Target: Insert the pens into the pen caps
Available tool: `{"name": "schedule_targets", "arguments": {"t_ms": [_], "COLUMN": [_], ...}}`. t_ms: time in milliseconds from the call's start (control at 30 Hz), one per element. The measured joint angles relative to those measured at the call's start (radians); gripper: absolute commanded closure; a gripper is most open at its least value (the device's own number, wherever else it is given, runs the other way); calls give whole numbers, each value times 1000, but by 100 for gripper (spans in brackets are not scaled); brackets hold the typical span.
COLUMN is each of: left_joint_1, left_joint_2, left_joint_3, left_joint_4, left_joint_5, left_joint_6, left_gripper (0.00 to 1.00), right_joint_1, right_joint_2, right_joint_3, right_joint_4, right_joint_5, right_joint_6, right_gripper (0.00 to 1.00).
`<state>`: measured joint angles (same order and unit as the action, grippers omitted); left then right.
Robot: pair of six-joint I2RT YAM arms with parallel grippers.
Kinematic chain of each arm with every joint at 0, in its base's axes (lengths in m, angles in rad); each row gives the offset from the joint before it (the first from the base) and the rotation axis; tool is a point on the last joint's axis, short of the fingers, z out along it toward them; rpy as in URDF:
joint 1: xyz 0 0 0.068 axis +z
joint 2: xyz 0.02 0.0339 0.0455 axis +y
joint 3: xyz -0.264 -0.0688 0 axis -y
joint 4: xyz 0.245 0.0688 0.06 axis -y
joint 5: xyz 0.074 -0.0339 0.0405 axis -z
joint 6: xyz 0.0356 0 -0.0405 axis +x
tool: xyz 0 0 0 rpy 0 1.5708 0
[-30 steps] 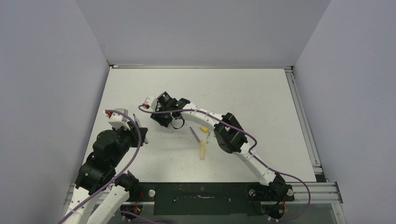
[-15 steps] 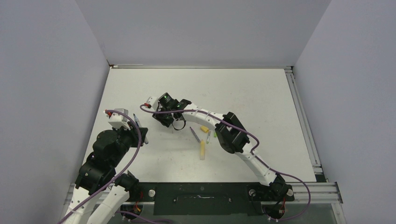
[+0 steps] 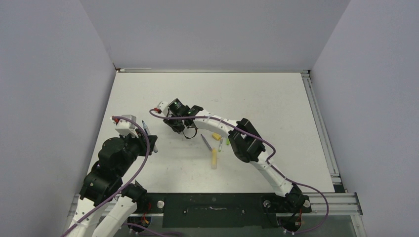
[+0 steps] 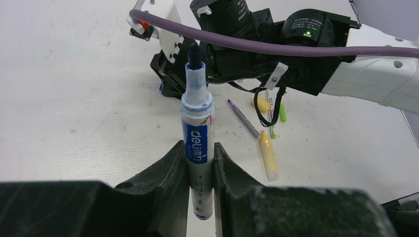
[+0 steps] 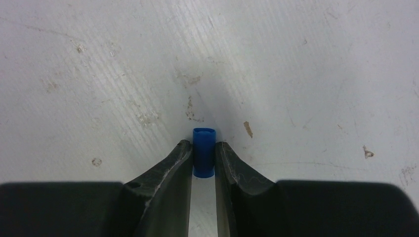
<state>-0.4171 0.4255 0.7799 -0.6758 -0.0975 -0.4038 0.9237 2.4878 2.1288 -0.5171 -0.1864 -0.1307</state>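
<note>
My left gripper [image 4: 199,148] is shut on the white-grey pen [image 4: 197,113], which stands upright with its blue tip on top. In the top view this gripper [image 3: 148,140] sits at the table's left side. My right gripper [image 5: 203,145] is shut on the small blue cap [image 5: 203,158], low over the table surface. In the top view the right gripper [image 3: 174,126] is just right of the left one. The yellow marker [image 3: 214,159], the thin purple pen [image 3: 206,142], the yellow cap [image 3: 216,136] and the green cap [image 3: 228,141] lie on the table under the right arm.
A thin grey-green pen [image 3: 220,144] lies beside the green cap. The right arm [image 3: 242,140] reaches across the middle of the table above these loose items. Grey walls close in the table on three sides, and a metal rail [image 3: 321,128] runs along its right edge.
The right gripper's jaws have closed onto the blue cap, and its wrist has shifted slightly. The left gripper and its pen have stayed put.
</note>
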Motion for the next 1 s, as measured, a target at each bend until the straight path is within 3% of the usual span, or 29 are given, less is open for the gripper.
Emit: {"name": "schedule_targets", "arguments": {"t_ms": [233, 467, 1000], "left_joint_1": [0, 0, -1], "left_joint_2": [2, 7, 71], "left_joint_3": [-2, -5, -42], "left_joint_4": [9, 36, 143], "left_joint_5": [23, 80, 375], "left_joint_6": [0, 2, -14], "left_gripper": [100, 100, 100], "right_joint_1": [-2, -21, -55], "right_joint_2": [-87, -275, -797], "right_joint_3": [-124, -321, -721], "right_joint_4": [9, 50, 245], "right_joint_5": [23, 26, 43], "right_joint_6": [47, 123, 353], "right_gripper": [95, 95, 95]}}
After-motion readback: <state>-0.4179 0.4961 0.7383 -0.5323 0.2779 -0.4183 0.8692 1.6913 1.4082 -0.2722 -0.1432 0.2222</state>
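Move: The right hand holds the blue cap down at the table; the marker in the left hand's grip, tip up, is about 23 cm above it, some 14 cm nearer the base and 3 cm to its left. The purple pen lies roughly 13 cm right of the right hand and 6 cm back, the yellow cap 17 cm right and 3 cm back. From the left hand the blue cap is about 15 cm ahead, 3 cm right and 22 cm below. With the blue cap still pinched, the right hand first slides off low to its right and slightly back, then climbs steeply to about 17 cm up and 10 cm right in all, its fingertips swinging up towards level and the hand turning some 20 degrees clockwise. The left hand keeps its grip on the upright marker and, slowly at first, shifts rightward at nearly the same height, turning clockwise so that the marker comes round towards the rising cap. ##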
